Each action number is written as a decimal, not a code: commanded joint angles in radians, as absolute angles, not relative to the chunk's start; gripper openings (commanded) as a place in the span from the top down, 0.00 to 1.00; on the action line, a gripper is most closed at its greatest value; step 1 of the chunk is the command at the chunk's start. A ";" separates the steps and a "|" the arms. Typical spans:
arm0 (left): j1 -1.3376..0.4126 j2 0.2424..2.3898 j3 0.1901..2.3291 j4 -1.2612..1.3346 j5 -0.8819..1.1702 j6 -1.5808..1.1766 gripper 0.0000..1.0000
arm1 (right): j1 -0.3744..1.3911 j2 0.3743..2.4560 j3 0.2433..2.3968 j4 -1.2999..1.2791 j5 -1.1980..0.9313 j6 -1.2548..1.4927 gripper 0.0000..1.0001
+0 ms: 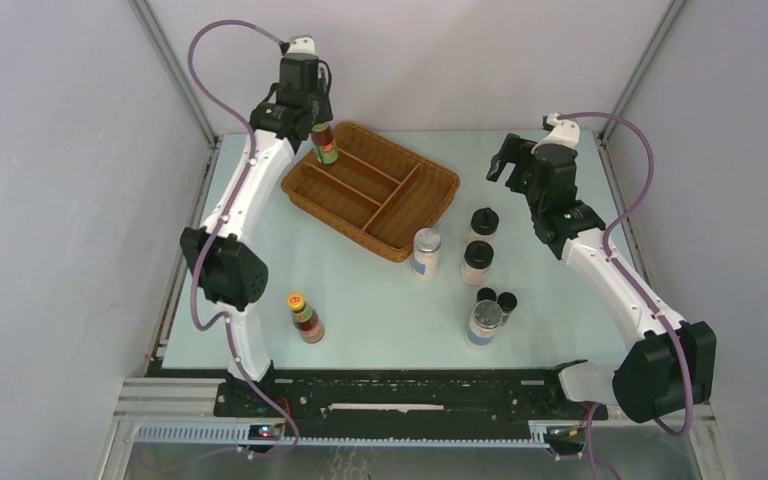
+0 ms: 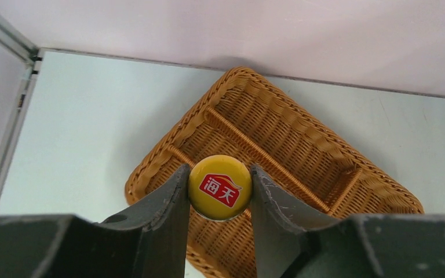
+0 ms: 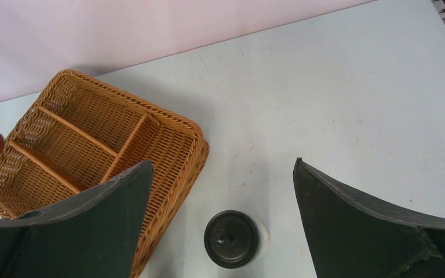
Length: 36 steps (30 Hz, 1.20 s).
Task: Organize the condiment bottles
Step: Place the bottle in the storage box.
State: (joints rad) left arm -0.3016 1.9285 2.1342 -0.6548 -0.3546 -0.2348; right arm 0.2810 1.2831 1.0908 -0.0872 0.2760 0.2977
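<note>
My left gripper (image 1: 321, 128) is shut on the yellow cap (image 2: 219, 186) of a slim red-brown sauce bottle (image 1: 325, 146) with a green label, held upright over the left corner of the brown wicker tray (image 1: 430, 205). The other sauce bottle (image 1: 306, 318) stands at the near left of the table. My right gripper (image 1: 509, 165) hangs open and holds nothing, above a black-capped shaker (image 3: 232, 238) just right of the tray (image 3: 168, 174). A second shaker (image 1: 477, 262), two silver-lidded jars (image 1: 426, 251) (image 1: 484, 322) and two dark vials (image 1: 497, 298) stand on the table.
The tray (image 2: 301, 145) has long compartments and a cross compartment at its right end, with nothing lying in those that show. The cell's walls close in behind and at both sides. The standing bottles cluster between the tray and the right arm.
</note>
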 commanded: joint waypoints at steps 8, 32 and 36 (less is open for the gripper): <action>-0.275 2.012 2.229 -0.292 -0.259 -0.216 1.00 | 0.258 1.338 1.089 -0.010 0.250 0.309 0.00; -0.242 2.210 2.298 -0.005 -0.107 -0.209 1.00 | 0.253 1.416 1.144 0.022 0.231 0.275 0.00; -0.237 2.227 2.305 0.033 -0.088 -0.221 1.00 | 0.253 1.419 1.152 0.012 0.238 0.269 0.00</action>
State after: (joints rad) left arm -0.2451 2.2517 2.1918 -0.1768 -0.1322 -0.2100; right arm 0.2565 1.4166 1.1015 -0.0181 0.2337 0.2893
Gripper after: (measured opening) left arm 0.429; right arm 0.993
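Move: The left hand holds the bottle by its cap, hanging upright over the left part of the storage box. The back compartment's middle is some 13 cm ahead, 6 cm right and 29 cm below the hand; the box's middle is about 3 cm ahead and 7 cm right. The silver-lidded jar stands roughly 19 cm back and 21 cm right. From the right hand, that compartment lies about 25 cm ahead, 29 cm left. Carry the bottle forward about 12 cm with the left gripper, sinking some 6 cm and easing right, to bring it over the back compartment by the box's far corner. Keep the grip on the cap, tip the fingers up about 10 degrees and turn slightly clockwise. Meanwhile creep the open, empty right gripper down and forward, a few centimetres each. ##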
